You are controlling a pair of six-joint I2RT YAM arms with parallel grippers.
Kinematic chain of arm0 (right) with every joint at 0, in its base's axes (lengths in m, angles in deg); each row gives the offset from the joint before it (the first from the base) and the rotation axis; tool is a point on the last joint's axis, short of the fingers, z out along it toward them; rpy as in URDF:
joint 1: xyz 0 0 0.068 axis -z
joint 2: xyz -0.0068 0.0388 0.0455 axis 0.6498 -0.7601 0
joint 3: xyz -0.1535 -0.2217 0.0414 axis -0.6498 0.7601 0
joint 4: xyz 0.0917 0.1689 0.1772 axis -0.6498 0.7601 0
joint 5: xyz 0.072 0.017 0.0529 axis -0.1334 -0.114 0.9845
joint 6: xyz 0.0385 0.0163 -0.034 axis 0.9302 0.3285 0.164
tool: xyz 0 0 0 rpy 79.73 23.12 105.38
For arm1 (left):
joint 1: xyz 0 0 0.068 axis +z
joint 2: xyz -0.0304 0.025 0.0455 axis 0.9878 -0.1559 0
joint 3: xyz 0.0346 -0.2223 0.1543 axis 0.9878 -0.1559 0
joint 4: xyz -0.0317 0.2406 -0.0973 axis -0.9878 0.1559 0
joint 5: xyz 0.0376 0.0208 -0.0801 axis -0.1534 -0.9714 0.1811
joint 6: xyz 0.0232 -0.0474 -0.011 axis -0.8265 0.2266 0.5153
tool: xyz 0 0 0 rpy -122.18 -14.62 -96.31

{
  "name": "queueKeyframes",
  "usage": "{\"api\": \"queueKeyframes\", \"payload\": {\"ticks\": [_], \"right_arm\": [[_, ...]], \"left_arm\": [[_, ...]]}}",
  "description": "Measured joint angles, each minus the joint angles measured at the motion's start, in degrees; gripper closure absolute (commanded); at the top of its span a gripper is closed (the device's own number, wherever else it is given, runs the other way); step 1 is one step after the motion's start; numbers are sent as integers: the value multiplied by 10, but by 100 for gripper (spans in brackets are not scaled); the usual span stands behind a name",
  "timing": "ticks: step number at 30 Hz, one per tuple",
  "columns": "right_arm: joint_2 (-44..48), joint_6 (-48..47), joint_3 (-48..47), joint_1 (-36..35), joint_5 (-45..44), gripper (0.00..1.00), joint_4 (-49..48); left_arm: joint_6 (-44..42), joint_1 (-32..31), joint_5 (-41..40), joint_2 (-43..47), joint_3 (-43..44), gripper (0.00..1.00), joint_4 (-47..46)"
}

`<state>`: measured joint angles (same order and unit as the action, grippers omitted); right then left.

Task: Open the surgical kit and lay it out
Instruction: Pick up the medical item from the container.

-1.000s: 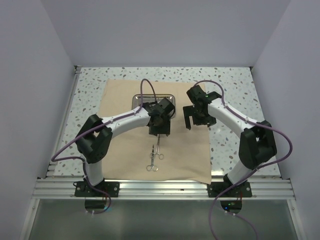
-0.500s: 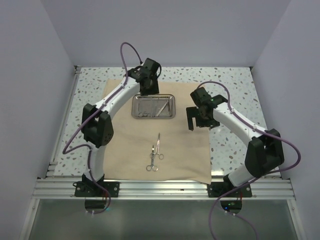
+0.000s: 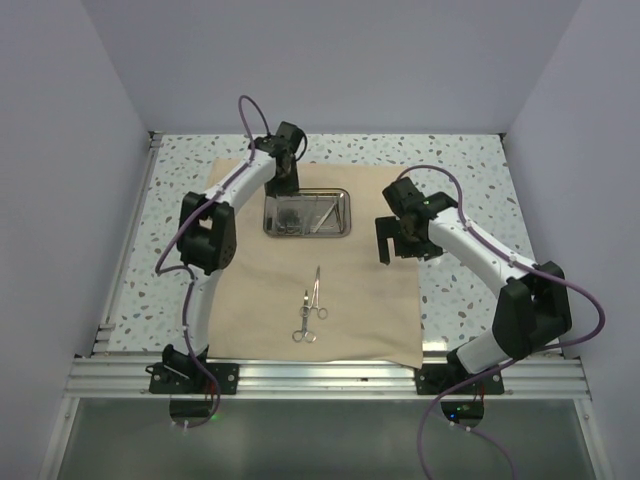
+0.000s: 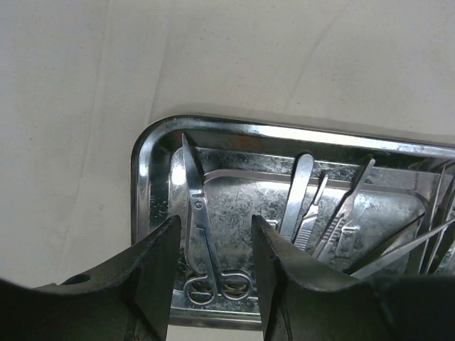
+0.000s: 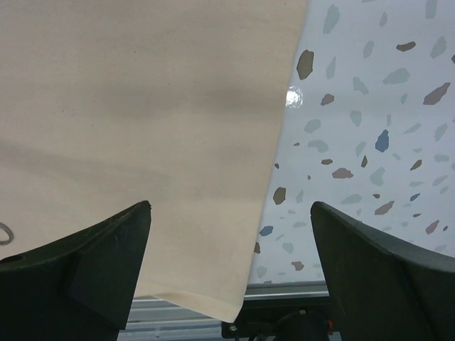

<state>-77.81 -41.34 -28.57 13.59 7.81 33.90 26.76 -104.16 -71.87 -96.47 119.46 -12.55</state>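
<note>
The surgical kit's tan cloth [image 3: 250, 300] lies spread flat on the table. On its far half sits the steel tray [image 3: 348, 212], which holds several thin instruments. My left gripper [image 3: 286, 195] hangs over the tray's left end. In the left wrist view its jaws [image 4: 215, 220] stand partly apart, one on each side of small scissors [image 4: 199, 213] lying in the tray [image 4: 142, 163]. They hold nothing. Tweezers [image 4: 298, 192] lie beside the scissors. Ring-handled forceps [image 3: 311, 305] lie on the cloth nearer me. My right gripper [image 3: 400, 248] is open above the cloth's right edge [image 5: 142, 106].
Speckled terrazzo table top [image 5: 370, 142] shows to the right of the cloth. A metal rail [image 3: 320, 378] runs along the near edge, and the cloth's near right corner [image 5: 234, 312] reaches it. Plain walls close in the left, right and back.
My left arm swung from above the forceps on the cloth to the far side, then settled over the tray's left end, its jaws narrowing a little. The right arm shifted slightly.
</note>
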Motion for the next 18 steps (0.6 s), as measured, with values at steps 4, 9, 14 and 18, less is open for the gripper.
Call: {"api": "queueKeyframes", "payload": {"ticks": [4,9,14,18], "right_arm": [[-2,0,0,0,0,2,1],[-17,0,-5,0,-3,2,6],[-39,-2,-17,1,-7,2,13],[-52,-3,-33,1,-9,2,18]], "left_arm": [[0,6,0,-15,0,53,-2],[1,12,6,-19,-21,53,-13],[1,28,13,-24,-33,53,-24],[2,37,23,-33,-33,54,-43]]}}
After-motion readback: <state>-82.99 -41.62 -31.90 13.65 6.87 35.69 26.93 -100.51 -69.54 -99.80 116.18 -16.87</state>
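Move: The scissors at the container's left end are my next pick-up: their middle lies some 6 cm below my left hand, about 2 cm to its left and 2 cm back. The container's own middle is roughly 5 cm right and 2 cm back, with the flat metal handle about 5 cm right and level with me. From my right hand, the scissors lie some 18 cm ahead, 28 cm left and 10 cm lower. I lower my left hand about 4 cm into the container's left end, easing some 2.5 cm left as I sink so the scissors' blades come between my fingertips. I edge slightly forward at the last, keeping the fingers about half open and pointing down, not yet closing on the blades. ##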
